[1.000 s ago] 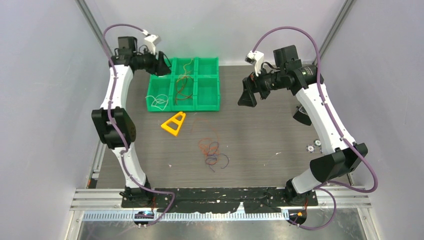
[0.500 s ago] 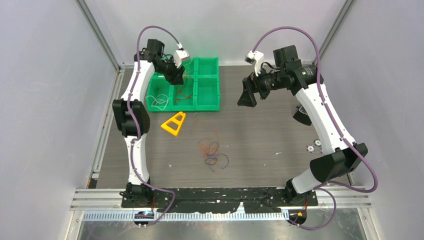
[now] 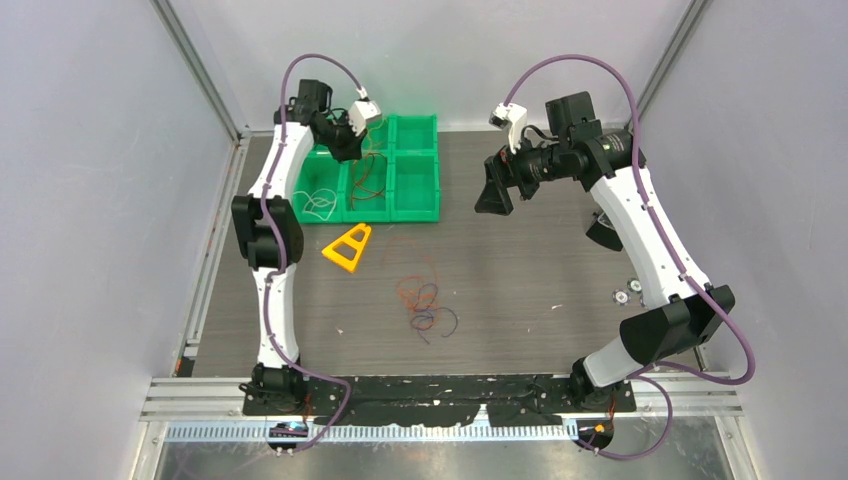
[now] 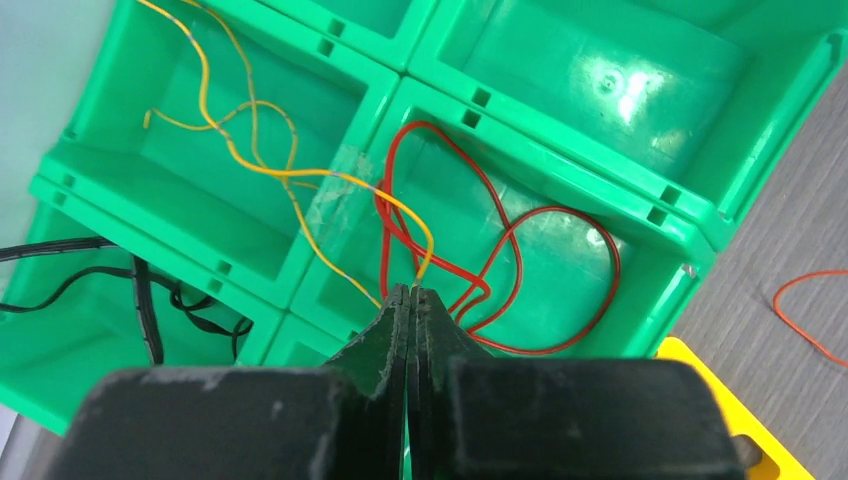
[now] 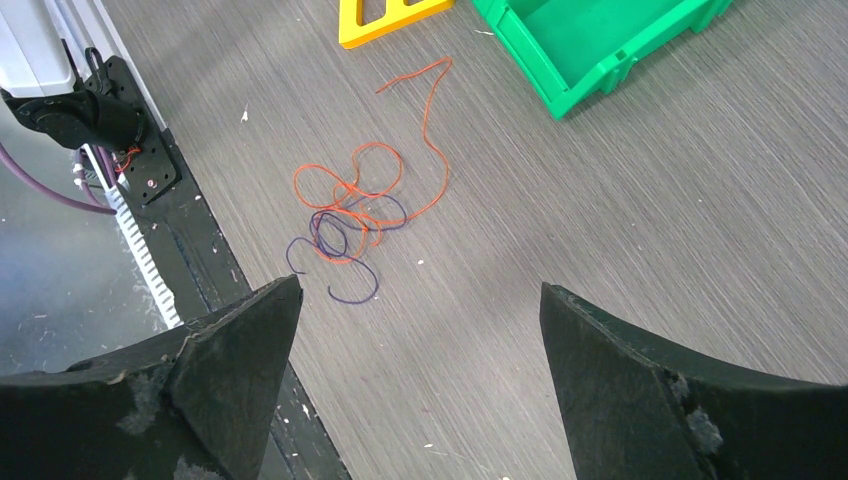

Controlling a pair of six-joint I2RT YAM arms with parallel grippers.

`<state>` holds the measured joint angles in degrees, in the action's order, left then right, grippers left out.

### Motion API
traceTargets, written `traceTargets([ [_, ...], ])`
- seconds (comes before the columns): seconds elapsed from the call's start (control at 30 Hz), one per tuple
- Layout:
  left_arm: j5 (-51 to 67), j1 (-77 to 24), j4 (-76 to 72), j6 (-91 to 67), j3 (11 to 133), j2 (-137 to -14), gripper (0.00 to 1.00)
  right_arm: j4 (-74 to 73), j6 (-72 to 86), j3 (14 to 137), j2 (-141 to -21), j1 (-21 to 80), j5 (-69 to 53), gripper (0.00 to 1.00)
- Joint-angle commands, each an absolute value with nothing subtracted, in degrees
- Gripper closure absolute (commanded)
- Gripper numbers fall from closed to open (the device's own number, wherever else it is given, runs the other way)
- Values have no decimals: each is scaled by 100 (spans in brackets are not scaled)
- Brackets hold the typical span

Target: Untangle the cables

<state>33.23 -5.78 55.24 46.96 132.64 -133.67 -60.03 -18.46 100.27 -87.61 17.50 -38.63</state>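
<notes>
A loose tangle of orange and purple cables (image 3: 425, 300) (image 5: 345, 215) lies mid-table. The green bin (image 3: 415, 190) (image 4: 690, 225) holds a red cable (image 4: 617, 265), a yellow cable (image 4: 290, 173), a black cable (image 4: 145, 320) and a white cable (image 3: 318, 205) in separate compartments. My left gripper (image 3: 350, 150) (image 4: 413, 290) hangs over the bin's middle column, shut on the end of the yellow cable, which runs across the divider from its own compartment to above the red one. My right gripper (image 3: 492, 195) (image 5: 418, 288) hovers wide open right of the bin, holding nothing.
A yellow triangular frame (image 3: 348, 247) (image 5: 385, 15) lies just in front of the bin. Small round parts (image 3: 628, 293) and a black piece (image 3: 603, 228) sit near the right arm. White walls close in both sides.
My left arm swung from the bin's back left corner to its middle column, and its jaws closed on the yellow cable. The right arm and the table tangle have not moved.
</notes>
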Motion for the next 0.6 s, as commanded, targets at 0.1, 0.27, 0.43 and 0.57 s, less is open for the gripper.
traceTargets([
  [0.1, 3459, -561, 4380, 3708, 13609, -13348, 100, -5821, -1817, 10094, -8629, 1733, -3891, 5],
  [0.27, 3839, -536, 4726, 3713, 13947, -13442, 83, -5860, -1843, 10127, -8640, 1720, -3798, 5],
  [0.43, 4265, -450, 4906, 3938, 13409, -13031, 59, -5886, -1860, 10062, -8600, 1714, -3794, 5],
  [0.57, 4128, -457, 5093, 3871, 13541, -13176, 61, -5873, -1862, 10032, -8616, 1714, -3841, 5],
])
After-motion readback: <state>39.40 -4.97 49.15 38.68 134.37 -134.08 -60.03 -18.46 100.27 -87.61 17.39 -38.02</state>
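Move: The yellow cable's drooping loop is right at my left hand's closed fingertips, just below them. The far-middle compartment holding the rest of it is centred about 11 cm ahead and 4 cm right; the red cable lies about 4 cm back and 4 cm right, the black cable some 9 cm ahead and 8 cm left, all roughly 5 cm lower. From my right hand, the loop is about 24 cm ahead, 31 cm left and 17 cm below. With my left fingers still shut at the yellow loop, I lift about 3.5 cm while easing some 3 cm forward and slightly right, over the red cable's compartment. Near the top I open the fingers to a bit under half and let go of the loop, then drift back and down about 1 cm, the wrist having rolled some 10 degrees. ##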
